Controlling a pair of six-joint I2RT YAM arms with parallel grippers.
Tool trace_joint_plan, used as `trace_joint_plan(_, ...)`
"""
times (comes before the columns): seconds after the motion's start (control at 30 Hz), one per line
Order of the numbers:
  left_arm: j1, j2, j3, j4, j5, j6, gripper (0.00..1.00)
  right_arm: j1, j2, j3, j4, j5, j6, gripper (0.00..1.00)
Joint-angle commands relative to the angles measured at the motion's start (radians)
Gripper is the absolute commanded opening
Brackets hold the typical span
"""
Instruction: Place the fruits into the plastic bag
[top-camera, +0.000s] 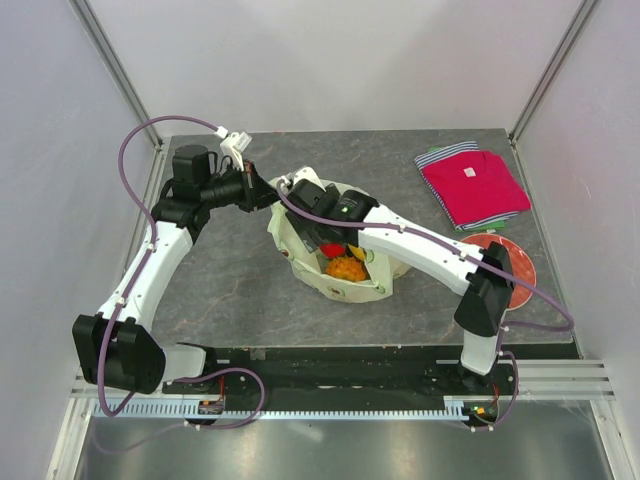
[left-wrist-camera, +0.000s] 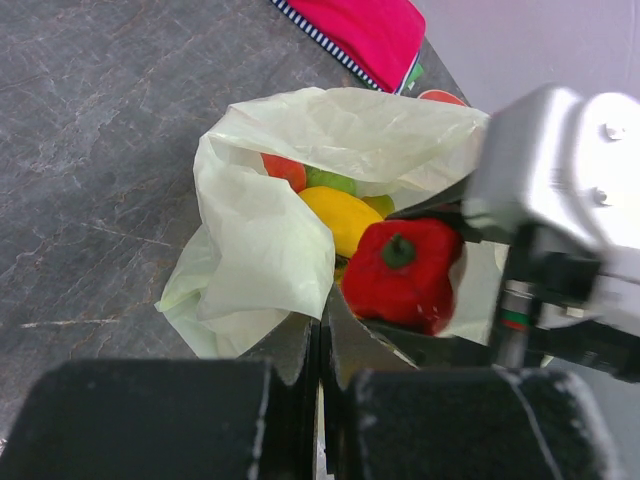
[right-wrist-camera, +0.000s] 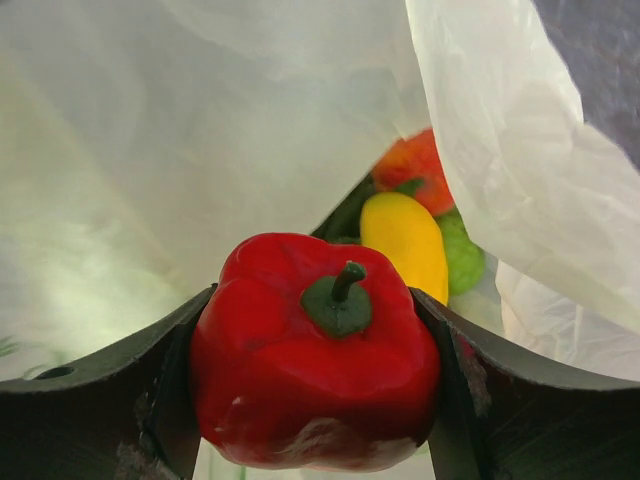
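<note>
The pale-green plastic bag (top-camera: 292, 238) stands open mid-table. My left gripper (left-wrist-camera: 325, 330) is shut on the bag's far-left rim (left-wrist-camera: 270, 240), holding the mouth up. My right gripper (right-wrist-camera: 313, 300) reaches into the mouth, its jaws wide and closed on the red piece (right-wrist-camera: 315, 350), a pepper shape with a green stem, also in the left wrist view (left-wrist-camera: 400, 275). Deeper in the bag lie a yellow piece (right-wrist-camera: 405, 240), a green round fruit (right-wrist-camera: 462, 255) and an orange-red peach (right-wrist-camera: 415, 165). The orange pineapple (top-camera: 346, 268) lies in the bag's near end.
A folded red shirt (top-camera: 472, 184) lies at the back right. A round floral plate (top-camera: 512, 262) sits at the right, partly under my right arm. Metal frame posts and white walls bound the grey table (top-camera: 220, 300).
</note>
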Motion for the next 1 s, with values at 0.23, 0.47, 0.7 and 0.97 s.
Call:
trace_joint_plan(0.23,0.004,-0.013,0.004,0.029,0.016,-0.011,0.01,-0.078,0.026,-0.131,0.122,-0.058,0.069,0.20)
trace_joint_plan(0.47,0.005,-0.013,0.003,0.027,0.018,-0.011,0.02,-0.116,0.017,-0.218,0.212,-0.136,0.083,0.34)
trace_joint_plan(0.7,0.004,-0.016,0.003,0.025,0.018,-0.010,0.02,-0.119,0.005,-0.233,0.226,-0.135,0.073,0.68)
trace_joint_plan(0.97,0.005,-0.014,0.003,0.024,0.018,-0.010,0.01,-0.118,-0.074,-0.256,0.265,-0.159,0.048,0.83)
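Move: The right gripper holds the red bell pepper inside the bag mouth; its spot on the bag floor is about 11 cm below, 2 cm ahead and 2 cm to the right. The mango lies roughly 3 cm ahead and 5 cm right, the peach some 8 ahead and 6 right, the pineapple about 3 back and 3 right, all 10-12 cm lower. From the left gripper, the spot is some 13 cm right, 4 back and 18 below. Lower the right gripper about 8 cm deeper into the bag with the pepper pinched between its fingers, easing some 2 cm forward and to the right towards the mango and pineapple, and tipping the fingers several degrees more downward. Then hold it nearly still down there, fingers still around the pepper. Keep the left gripper motionless, pinching the bag's rim. ##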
